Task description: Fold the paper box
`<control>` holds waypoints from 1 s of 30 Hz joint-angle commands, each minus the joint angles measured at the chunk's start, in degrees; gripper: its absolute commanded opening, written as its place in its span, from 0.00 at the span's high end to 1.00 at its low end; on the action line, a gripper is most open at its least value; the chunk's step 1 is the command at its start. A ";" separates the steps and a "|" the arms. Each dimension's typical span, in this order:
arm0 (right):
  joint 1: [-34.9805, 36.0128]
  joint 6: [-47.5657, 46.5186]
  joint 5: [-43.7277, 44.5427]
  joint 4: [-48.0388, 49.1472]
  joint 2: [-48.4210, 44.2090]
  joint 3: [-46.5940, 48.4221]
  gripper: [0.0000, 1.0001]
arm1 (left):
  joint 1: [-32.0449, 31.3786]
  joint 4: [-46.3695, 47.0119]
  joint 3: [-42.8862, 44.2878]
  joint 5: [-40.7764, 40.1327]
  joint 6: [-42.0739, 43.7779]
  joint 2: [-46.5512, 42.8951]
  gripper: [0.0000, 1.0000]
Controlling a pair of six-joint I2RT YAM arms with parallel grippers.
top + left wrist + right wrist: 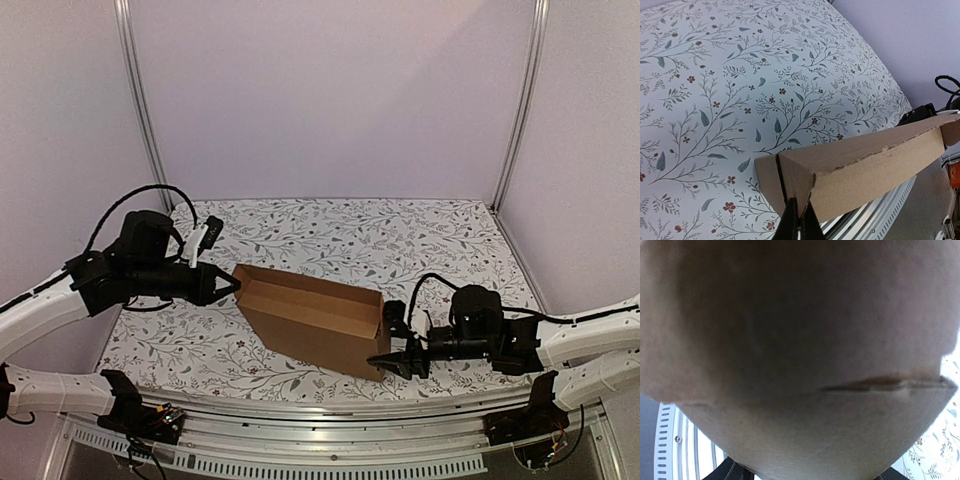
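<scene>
The paper box is a plain brown cardboard box lying across the middle of the floral table, long side running left to right, top open. My left gripper is at its left end. In the left wrist view the left gripper is shut on the corner edge of the paper box. My right gripper is at the box's right end, its jaws standing wide on either side of that end. Cardboard fills the right wrist view, and only the dark fingertips show at the bottom corners.
A metal rail runs along the table's near edge, just in front of the box. Lilac walls with upright metal posts close in the back and sides. The floral tablecloth stretches behind the box.
</scene>
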 commanded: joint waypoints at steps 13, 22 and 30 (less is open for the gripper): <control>-0.22 2.91 4.82 3.56 -0.81 -1.18 0.54 | -6.78 -2.70 -3.06 -6.37 -2.18 0.69 1.00; -0.23 5.34 8.15 0.83 -3.96 -0.42 0.17 | -7.22 -3.53 -2.25 -8.25 -3.73 1.83 1.00; -0.18 5.27 6.59 -6.86 -10.74 0.19 0.01 | -7.48 -3.93 -0.79 -10.04 -5.91 2.53 1.00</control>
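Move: Between the right hand's open-spread fingers sits the right end of the box; the middle of the box lies about 17 cm to this hand's left and 3 cm farther out, some 2 cm lower. Its far left top corner, pinched by the other gripper, is about 34 cm left, 7 cm out and 6 cm up. From the left hand, the middle of the box is some 17 cm to the right, 5 cm back and 9 cm down. Holding almost still at first, the right hand keeps its straddling grip on the box's right end, then spreads its fingers from a bit over half to wide open, letting go, and climbs about 3 cm while easing roughly 1.5 cm right and forward. The left fingers stay shut on the far left corner, sinking and shifting right by about 1 cm. ##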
